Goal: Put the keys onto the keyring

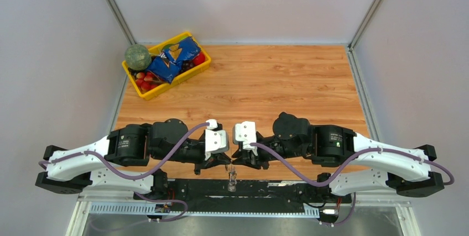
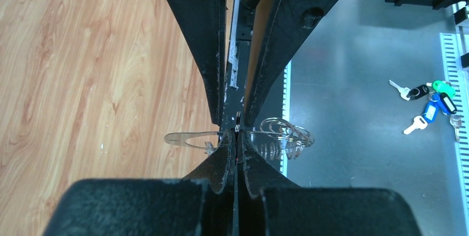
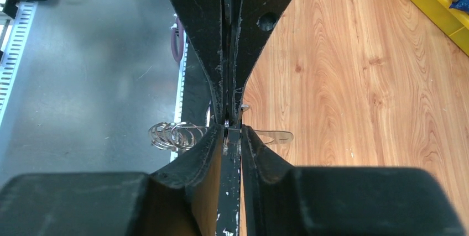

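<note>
The keyring is a thin metal loop with a flat tab on one end and a bunch of small silvery rings on the other. My left gripper is shut on its middle. My right gripper faces it tip to tip and is closing on the same keyring, with a narrow gap between its fingers and a thin metal piece edge-on in it. In the top view both grippers meet at the table's front edge, and the keyring hangs below them. Keys with black, green and blue heads lie on the grey surface off the table.
A yellow bin with a green ball, a blue packet and red items stands at the back left of the wooden table. A black rail runs along the front edge. A white slotted duct lies beside the loose keys.
</note>
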You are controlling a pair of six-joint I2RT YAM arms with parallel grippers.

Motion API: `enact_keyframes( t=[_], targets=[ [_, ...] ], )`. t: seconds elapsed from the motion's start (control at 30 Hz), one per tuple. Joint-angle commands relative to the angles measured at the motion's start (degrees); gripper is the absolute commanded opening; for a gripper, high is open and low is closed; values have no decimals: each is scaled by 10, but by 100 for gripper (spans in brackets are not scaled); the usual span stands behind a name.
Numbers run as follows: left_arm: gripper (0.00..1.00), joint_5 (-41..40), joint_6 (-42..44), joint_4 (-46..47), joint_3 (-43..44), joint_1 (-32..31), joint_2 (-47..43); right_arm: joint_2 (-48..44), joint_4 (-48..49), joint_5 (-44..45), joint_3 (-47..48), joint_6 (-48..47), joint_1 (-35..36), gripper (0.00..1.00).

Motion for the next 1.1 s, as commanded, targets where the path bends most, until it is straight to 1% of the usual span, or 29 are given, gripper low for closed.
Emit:
enact_keyframes(
  t=[0.0,0.17,0.2,0.37,0.5,0.63,0.67,0.7,0.73,0.77,0.83,0.9,1.07],
  targets=[
    [0,6,2,30,20,-1,-12,1,22,1,1,-4,-2,20],
    [0,6,2,30,20,-1,-12,4,23,-2,4,-4,-1,8],
    [0,6,2,31,21,-1,-12,4,22,-1,4,-4,-1,1],
    [0,1,3,33,20,-1,-15,3,29,-5,-1,-6,-1,0],
    [1,-12,5,45,16,-1,-23,-19,66,-7,-25,-6,-1,0],
    [25,-17,9,74,5,-2,-46,-44,106,3,-51,-1,-1,0],
    [28,-17,10,85,3,-2,-51,-47,112,6,-55,1,-1,0],
    [36,-16,11,90,0,-2,-61,-50,119,12,-58,7,-1,0],
    [39,-15,13,100,-2,-2,-66,-54,126,17,-61,11,-1,0],
    [44,-14,14,105,-8,-1,-76,-58,132,18,-64,14,-1,0],
    [49,-13,16,121,-18,-1,-91,-66,146,24,-70,21,-1,0],
    [52,-13,19,132,-26,-1,-102,-77,155,28,-74,27,-1,0],
    [55,-19,18,139,-44,-1,-106,-92,168,36,-78,37,-1,0]
  ],
)
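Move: The keyring is still pinched at the left hand's fingertips, practically at its hand point, with the bundle of rings some 4 cm straight back and the flat loop about 4 cm straight ahead, both near fingertip height. From the right hand, whose open fingers already straddle the keyring, it lies about 1 cm to the left and level; the ring bundle is about 4 cm back and 1 cm left, the flat loop about 4 cm ahead and 1 cm left. While the left hand holds the keyring nearly still, the right fingers, hardly shifting, close on it from about a quarter open to shut and keep that pinch, the right hand then tipping its fingers up by some 10 degrees and rising only about a centimetre. Once the right has it, the left fingers open to about half and let go, and the left hand backs off upwards by about 7 cm and a little to the left, away from the keyring, its fingertips tilting up by nearly 20 degrees. ##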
